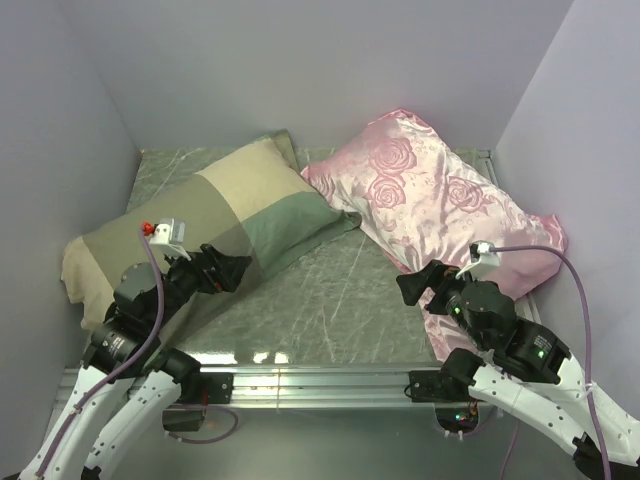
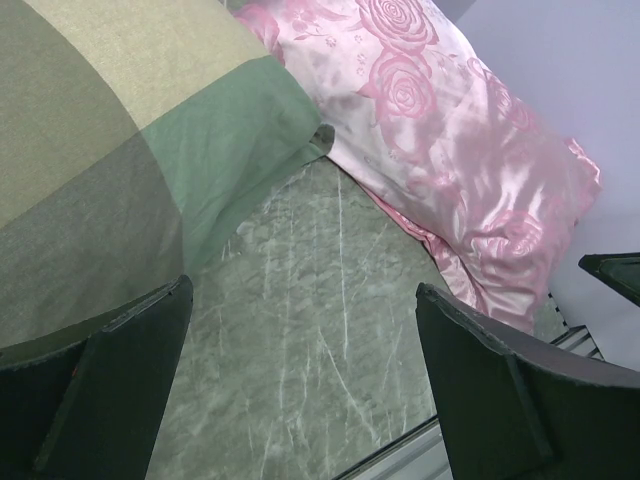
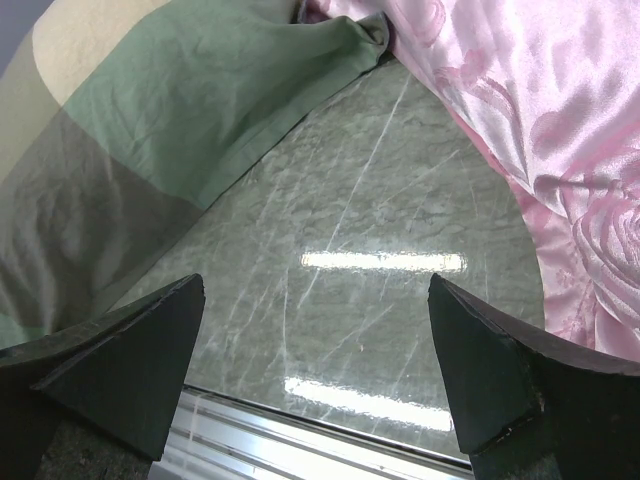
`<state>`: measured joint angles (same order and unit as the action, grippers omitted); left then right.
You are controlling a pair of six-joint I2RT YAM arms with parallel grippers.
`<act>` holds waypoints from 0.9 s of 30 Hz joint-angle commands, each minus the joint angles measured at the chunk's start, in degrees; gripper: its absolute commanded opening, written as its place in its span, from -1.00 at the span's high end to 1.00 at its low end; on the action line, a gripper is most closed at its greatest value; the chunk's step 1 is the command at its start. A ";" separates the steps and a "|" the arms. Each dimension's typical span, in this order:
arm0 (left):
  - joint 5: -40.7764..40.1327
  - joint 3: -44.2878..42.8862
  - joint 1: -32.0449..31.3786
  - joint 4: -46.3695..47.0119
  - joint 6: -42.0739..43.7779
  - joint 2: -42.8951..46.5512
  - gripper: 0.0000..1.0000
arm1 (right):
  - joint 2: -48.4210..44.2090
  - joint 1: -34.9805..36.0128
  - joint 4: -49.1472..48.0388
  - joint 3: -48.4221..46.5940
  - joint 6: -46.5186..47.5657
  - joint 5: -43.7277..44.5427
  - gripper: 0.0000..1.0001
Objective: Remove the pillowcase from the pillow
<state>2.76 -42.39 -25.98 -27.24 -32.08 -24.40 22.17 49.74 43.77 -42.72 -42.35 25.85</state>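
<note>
The pillowcase (image 1: 230, 200), in beige, olive and grey-green blocks, lies stuffed and diagonal across the left of the table. Its near green corner shows in the left wrist view (image 2: 230, 130) and in the right wrist view (image 3: 200, 110). The pillow is hidden inside it. My left gripper (image 1: 236, 268) hovers at the pillowcase's near edge, open and holding nothing (image 2: 302, 300). My right gripper (image 1: 410, 285) is open and empty (image 3: 315, 290) over bare table near the front rail, apart from the pillowcase.
A shiny pink rose-patterned pillow (image 1: 440, 200) lies at the right, its near end under the right arm. The green marbled tabletop (image 1: 330, 300) shows between the two pillows. A metal rail (image 1: 320, 380) runs along the front edge. Walls close in on three sides.
</note>
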 commanded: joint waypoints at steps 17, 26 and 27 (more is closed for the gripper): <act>-2.68 0.38 -0.13 1.76 0.17 2.87 -0.99 | 0.59 0.36 -4.21 0.88 0.16 0.00 -0.99; -8.90 0.12 -0.13 -0.08 -1.76 0.50 -0.99 | 16.47 -0.16 -22.75 -2.88 4.37 -4.83 -1.00; -9.53 -0.06 -0.13 -0.44 -2.11 -0.37 -0.99 | 22.59 -0.34 -24.42 -4.20 4.73 -5.97 -0.99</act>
<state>-3.14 -42.11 -25.98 -27.57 -32.77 -22.87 34.74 49.71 30.59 -42.98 -40.25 22.90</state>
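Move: The near right corner of the checked pillow lies about 25 cm ahead of my right hand, some 8 cm to its left and 18 cm below. That pillow's middle is about 42 cm left and 22 cm ahead of my right hand; the pink pillow's middle is roughly 24 cm ahead and 11 cm right of it. From my left hand the same corner is some 23 cm ahead, 17 cm right and 24 cm below. I hold my right hand still at first, then send it left and forward at nearly level height, gathering speed over about 5 cm, towards the checked pillow's near right corner. Meanwhile my left hand rises a centimetre and sinks back, easing just under 2 cm left and turning some 5 degrees counter-clockwise. All fingers stay wide open, in free air. ##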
